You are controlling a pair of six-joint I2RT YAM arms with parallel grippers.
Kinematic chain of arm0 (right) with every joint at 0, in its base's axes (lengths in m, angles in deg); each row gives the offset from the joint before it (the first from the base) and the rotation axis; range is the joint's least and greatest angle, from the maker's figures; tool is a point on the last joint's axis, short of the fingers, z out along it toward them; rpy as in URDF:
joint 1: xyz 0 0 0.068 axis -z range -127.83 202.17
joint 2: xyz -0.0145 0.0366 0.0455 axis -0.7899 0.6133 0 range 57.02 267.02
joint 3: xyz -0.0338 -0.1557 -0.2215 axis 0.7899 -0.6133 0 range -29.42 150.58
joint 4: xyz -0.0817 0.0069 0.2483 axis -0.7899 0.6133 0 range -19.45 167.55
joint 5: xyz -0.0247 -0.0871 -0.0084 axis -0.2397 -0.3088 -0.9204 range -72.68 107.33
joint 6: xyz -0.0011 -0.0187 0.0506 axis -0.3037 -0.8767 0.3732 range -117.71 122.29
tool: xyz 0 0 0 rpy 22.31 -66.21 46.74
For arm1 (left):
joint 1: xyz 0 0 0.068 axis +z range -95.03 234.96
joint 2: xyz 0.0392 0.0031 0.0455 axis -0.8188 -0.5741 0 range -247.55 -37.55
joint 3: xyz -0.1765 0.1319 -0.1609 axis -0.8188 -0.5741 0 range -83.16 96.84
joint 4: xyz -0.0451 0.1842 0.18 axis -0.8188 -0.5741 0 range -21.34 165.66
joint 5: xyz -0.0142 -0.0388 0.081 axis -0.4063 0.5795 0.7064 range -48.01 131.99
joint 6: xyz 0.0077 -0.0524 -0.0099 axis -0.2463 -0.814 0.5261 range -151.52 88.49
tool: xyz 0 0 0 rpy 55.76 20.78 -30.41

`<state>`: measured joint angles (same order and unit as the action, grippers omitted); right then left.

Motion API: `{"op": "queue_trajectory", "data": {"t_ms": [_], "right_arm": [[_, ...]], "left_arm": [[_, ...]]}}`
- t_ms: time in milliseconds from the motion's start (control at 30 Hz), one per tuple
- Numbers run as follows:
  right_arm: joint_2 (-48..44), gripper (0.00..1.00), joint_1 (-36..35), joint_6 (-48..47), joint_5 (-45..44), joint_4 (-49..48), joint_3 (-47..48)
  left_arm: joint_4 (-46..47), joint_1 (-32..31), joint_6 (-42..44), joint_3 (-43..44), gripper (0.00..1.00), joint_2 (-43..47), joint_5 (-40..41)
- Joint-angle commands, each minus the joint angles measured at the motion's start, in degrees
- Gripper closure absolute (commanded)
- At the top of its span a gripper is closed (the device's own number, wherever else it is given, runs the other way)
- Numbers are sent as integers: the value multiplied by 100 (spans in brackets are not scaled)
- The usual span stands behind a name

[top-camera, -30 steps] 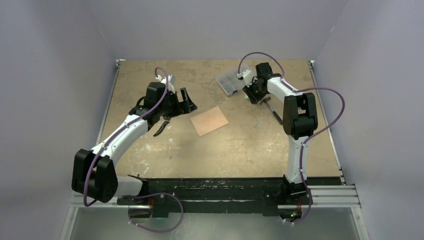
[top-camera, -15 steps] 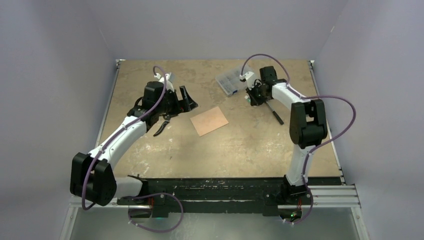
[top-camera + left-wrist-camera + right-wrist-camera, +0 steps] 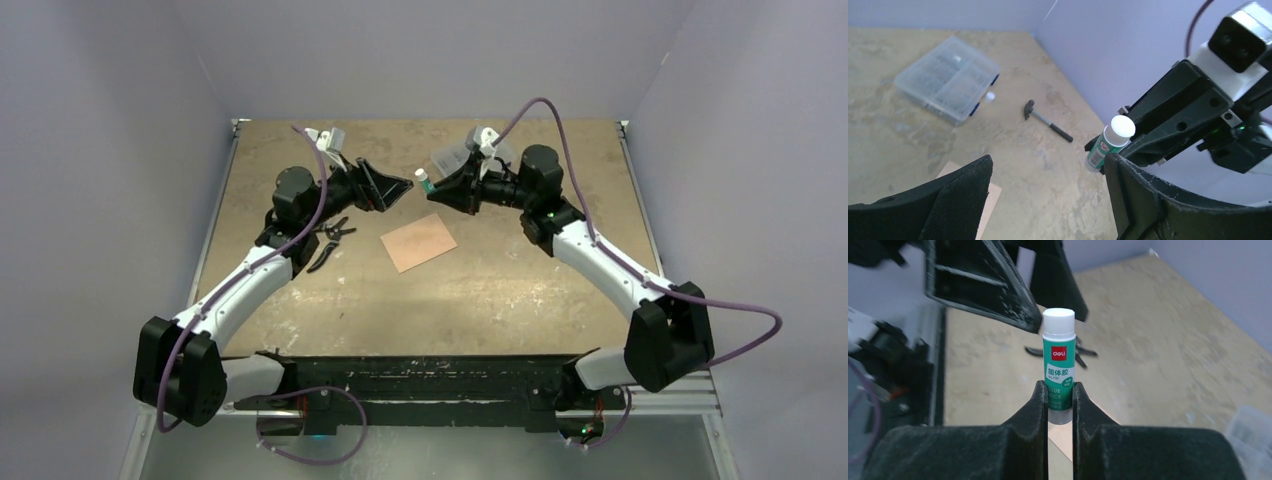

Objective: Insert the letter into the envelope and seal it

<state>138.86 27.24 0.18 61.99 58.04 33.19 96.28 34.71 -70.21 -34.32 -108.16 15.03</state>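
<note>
The envelope (image 3: 418, 241) lies flat mid-table as a plain salmon-tan rectangle; no flap shows. Its corner appears between my left fingers (image 3: 992, 194). No separate letter is in view. My right gripper (image 3: 440, 188) hangs in the air above the table's far middle, shut on a green glue stick (image 3: 423, 181) with a white cap. In the right wrist view the gripper (image 3: 1059, 390) pinches the stick's (image 3: 1058, 355) lower end. My left gripper (image 3: 392, 180) is raised and open, facing the stick (image 3: 1110, 142), whose capped end is just beside my right-hand finger (image 3: 1148, 200).
A clear plastic organiser box (image 3: 945, 77) sits at the back, partly behind my right gripper in the top view. A small hammer (image 3: 1048, 120) and a small white round thing (image 3: 990, 96) lie near it. Black-handled scissors (image 3: 330, 238) lie left of the envelope.
My right arm swung from the back right to the middle, shut on the glue stick and carried it up. My left gripper rose and turned toward it. The envelope stayed put.
</note>
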Motion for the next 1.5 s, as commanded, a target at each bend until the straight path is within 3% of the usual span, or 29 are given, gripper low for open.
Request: {"op": "queue_trajectory", "data": {"t_ms": [0,233,400,533,767,900,933,1067,1233,1333,1467], "right_arm": [[-270,100,-17,2738,470,-3253,-630],[-207,100,-126,3595,270,-3897,-762],[-68,100,-162,4336,439,-4703,-934],[51,100,-218,4422,571,-4593,-889],[233,100,-284,4032,862,-3883,-579],[256,100,-283,4078,933,-3902,-533],[257,100,-282,4078,935,-3899,-526],[267,100,-287,4194,993,-3973,-482],[315,99,-292,4158,1083,-3876,-407],[302,98,-289,4205,1084,-3984,-429],[277,90,-289,4391,1095,-4250,-558]], "left_arm": [[1633,-102,-54,-83,20,28,-233],[3709,-207,-531,-430,23,-251,-1003],[4567,-255,-1005,-481,23,-609,-1277],[5163,-294,-1513,-436,30,-819,-1364],[4840,-342,-1786,-268,50,-905,-1488],[4003,-373,-1539,-128,78,-912,-1608],[3920,-382,-1534,-139,81,-899,-1645],[3575,-392,-1483,-211,76,-806,-1739],[3734,-398,-1725,-224,67,-808,-1898],[3890,-400,-1872,-265,67,-806,-1987],[3982,-401,-1956,-233,100,-792,-1825]]}}
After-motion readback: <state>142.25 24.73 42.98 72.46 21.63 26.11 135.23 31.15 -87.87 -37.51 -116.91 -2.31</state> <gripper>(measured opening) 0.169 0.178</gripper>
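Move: The glue stick is already in my right fingers, its middle about 1 cm ahead, 1 cm left and 2 cm above that hand's point. From my open left hand the stick is some 7 cm to the right, about 1 cm ahead and 1 cm higher. The closed envelope lies 28 cm below my left hand, 4 cm ahead and 4 cm right; the shears are 17 cm left, 5 cm ahead on the table. I lift the glue stick back and up in my right hand, then lower it a little and bring it left, keeping my grip while the wrist turns roughly 30 degrees. My left hand rises some 7 cm, drifting back and right to meet it, swings clockwise, then sinks slightly as its fingers close around the barrel below the white end, ease off a little and close again. ##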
